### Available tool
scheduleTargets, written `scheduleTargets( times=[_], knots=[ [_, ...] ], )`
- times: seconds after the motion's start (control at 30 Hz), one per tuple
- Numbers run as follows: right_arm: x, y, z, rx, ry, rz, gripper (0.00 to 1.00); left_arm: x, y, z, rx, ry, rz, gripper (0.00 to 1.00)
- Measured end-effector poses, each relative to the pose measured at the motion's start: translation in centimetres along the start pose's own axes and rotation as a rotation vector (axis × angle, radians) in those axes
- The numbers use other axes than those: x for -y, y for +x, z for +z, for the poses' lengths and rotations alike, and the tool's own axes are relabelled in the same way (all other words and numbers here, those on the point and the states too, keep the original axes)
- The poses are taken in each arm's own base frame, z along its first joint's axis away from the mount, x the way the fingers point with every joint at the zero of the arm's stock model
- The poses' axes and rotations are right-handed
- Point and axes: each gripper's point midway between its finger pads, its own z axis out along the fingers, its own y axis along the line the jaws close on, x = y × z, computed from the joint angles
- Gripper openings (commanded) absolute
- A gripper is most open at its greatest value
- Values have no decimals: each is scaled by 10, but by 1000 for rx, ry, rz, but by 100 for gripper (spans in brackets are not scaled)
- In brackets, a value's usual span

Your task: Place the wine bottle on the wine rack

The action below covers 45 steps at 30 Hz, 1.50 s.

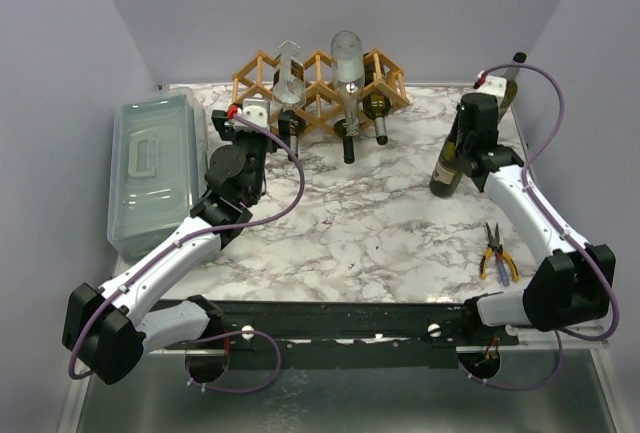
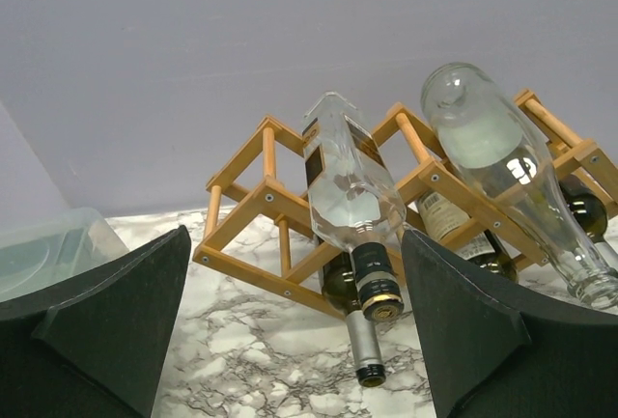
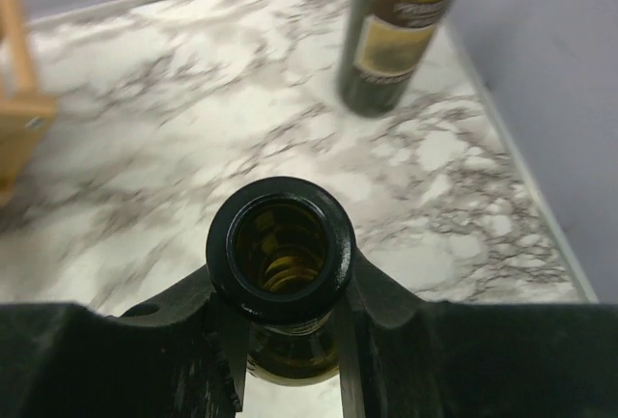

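Note:
The wine bottle (image 1: 447,161) is dark green with a pale label and leans at the right of the marble table. My right gripper (image 1: 470,140) is shut on its neck. In the right wrist view its open mouth (image 3: 280,249) faces the camera, and my right gripper (image 3: 287,326) clamps the neck from both sides. The wooden wine rack (image 1: 322,88) stands at the back and holds two clear bottles (image 2: 352,181) and dark ones (image 2: 365,336). My left gripper (image 1: 252,121) hangs open just in front of the rack's (image 2: 253,208) left end, with nothing between its fingers (image 2: 106,326).
A second dark bottle (image 1: 509,81) stands upright at the back right corner, also seen from the right wrist (image 3: 401,27). A grey-green lidded box (image 1: 150,168) fills the left side. Pliers (image 1: 497,253) lie near the right arm. The wall runs close behind the rack.

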Motion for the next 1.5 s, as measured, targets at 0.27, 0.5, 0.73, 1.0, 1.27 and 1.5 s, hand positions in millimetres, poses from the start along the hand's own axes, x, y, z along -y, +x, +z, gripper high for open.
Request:
scheduleTargets(
  times=[0.27, 0.5, 0.73, 1.0, 1.27, 1.5],
  knots=[
    [-82, 27, -78, -2, -411, -129, 1, 3, 3, 0, -10, 16, -4, 91],
    [-156, 47, -141, 12, -691, -229, 1, 5, 7, 1, -19, 17, 2, 91],
    [-223, 67, -202, 27, -892, -300, 1, 7, 13, 3, -33, 19, 15, 91],
    [-245, 74, -220, 53, -913, -330, 41, 6, 14, 3, -35, 20, 28, 91],
    [-247, 85, -231, 33, -933, -364, 67, 6, 14, 3, -36, 20, 30, 91],
    [-238, 91, -233, 2, -940, -405, 100, 7, 16, 4, -39, 20, 32, 91]
  ],
)
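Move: My right hand already grips the green wine bottle by its neck. I'm taking it to the bare table spot before the rack, roughly 32 cm left, 14 cm back and 25 cm below this hand. The wine rack's middle lies some 37 cm left and 20 cm ahead; the last standing bottle is about 17 cm ahead, 11 cm right. From my left hand that bare spot is about 23 cm right, 8 cm back and well below. With my right hand I keep the neck pinched and swing the upright bottle left and back towards me, about 35 cm in all at an even height, past the front of the rack and away from the last standing bottle, turning the hand nearly 60 degrees counter-clockwise. There I slow, sink about 1 cm and open the fingers wide around the neck to let it go. ##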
